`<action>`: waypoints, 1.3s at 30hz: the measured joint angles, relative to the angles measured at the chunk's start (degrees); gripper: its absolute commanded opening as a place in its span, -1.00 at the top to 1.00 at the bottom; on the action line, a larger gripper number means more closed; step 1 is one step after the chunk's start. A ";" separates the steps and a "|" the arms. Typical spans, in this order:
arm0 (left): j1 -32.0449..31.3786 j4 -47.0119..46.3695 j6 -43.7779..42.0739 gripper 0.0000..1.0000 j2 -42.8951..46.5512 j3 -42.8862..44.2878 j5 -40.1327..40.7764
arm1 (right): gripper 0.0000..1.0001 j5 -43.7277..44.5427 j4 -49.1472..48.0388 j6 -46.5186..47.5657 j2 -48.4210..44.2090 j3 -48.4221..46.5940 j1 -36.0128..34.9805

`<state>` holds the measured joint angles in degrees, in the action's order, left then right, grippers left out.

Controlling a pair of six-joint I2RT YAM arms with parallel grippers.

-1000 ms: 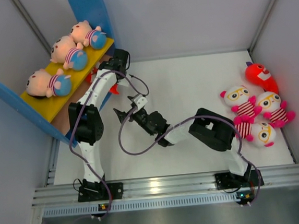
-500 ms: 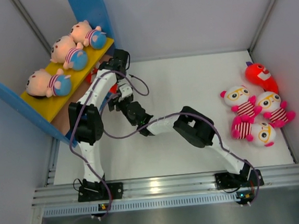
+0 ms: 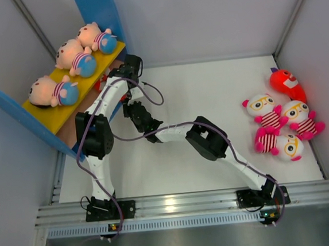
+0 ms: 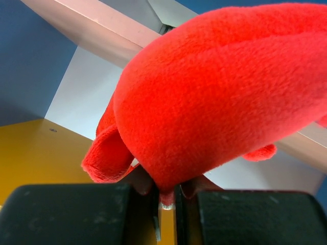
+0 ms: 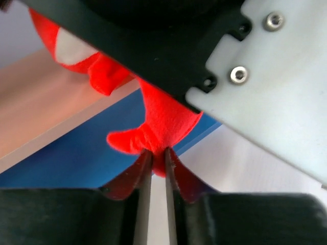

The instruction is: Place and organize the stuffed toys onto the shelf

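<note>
Three peach dolls (image 3: pixel 52 91) lie on the yellow upper board (image 3: pixel 46 120) of the shelf at the far left. My left gripper (image 3: pixel 122 91) is at the shelf's right end. It is shut on a fold of a bright red creature (image 4: pixel 219 87) that fills its wrist view. My right gripper (image 3: pixel 130 104) reaches across and is shut on a lower flap of the same red creature (image 5: pixel 163 120), just under the left wrist. Three white owls (image 3: pixel 280 125) and another red creature (image 3: pixel 285 82) lie at the far right.
The shelf's blue side panel (image 5: pixel 71 153) and tan lower board (image 5: pixel 41 102) lie right behind the red creature. The left arm's wrist plate (image 5: pixel 265 76) hangs over my right gripper. A grey wall stands close behind the toys at the right.
My right arm has stretched left and up to the shelf. Its gripper, open a second ago, is now shut on the red creature's flap. The left arm has stayed put.
</note>
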<state>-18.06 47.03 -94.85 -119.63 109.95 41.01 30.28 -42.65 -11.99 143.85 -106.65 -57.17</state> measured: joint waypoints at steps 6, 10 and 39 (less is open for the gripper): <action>0.42 -0.85 0.22 1.00 0.15 -0.07 -0.87 | 1.00 -0.15 1.79 -0.57 1.70 -2.93 0.46; 0.48 -0.92 0.31 0.71 0.22 -0.07 -1.11 | 1.00 -0.72 1.73 -0.48 1.73 -2.99 0.46; -2.10 -0.90 23.41 -0.76 0.66 6.29 -8.00 | 1.00 -5.11 2.84 -5.49 4.98 -12.44 0.59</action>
<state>-20.16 46.13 -71.44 -118.98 116.25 33.01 25.17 -39.81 -17.47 148.83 -119.09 -56.58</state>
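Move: The red stuffed toy is in the left gripper, its middle about 3 cm back, 4 cm right and 5 cm below that hand. The lower pink shelf is roughly 3 cm back, 8 cm left and 10 cm below it; the yellow shelf is level ahead, 8 cm left and 8 cm above. From the right hand, already almost shut on the tail end, the toy's middle lies about 5 cm ahead, 5 cm left and 2 cm up. Close the right gripper on the toy's tail fin, then open the left fingers wide to let the body go. Draw the left hand about 4 cm right and slightly up, turning its wrist some 30 degrees as it backs off. Keep the right fingers shut and work left towards the shelf, rising late, about 3 cm each way. ##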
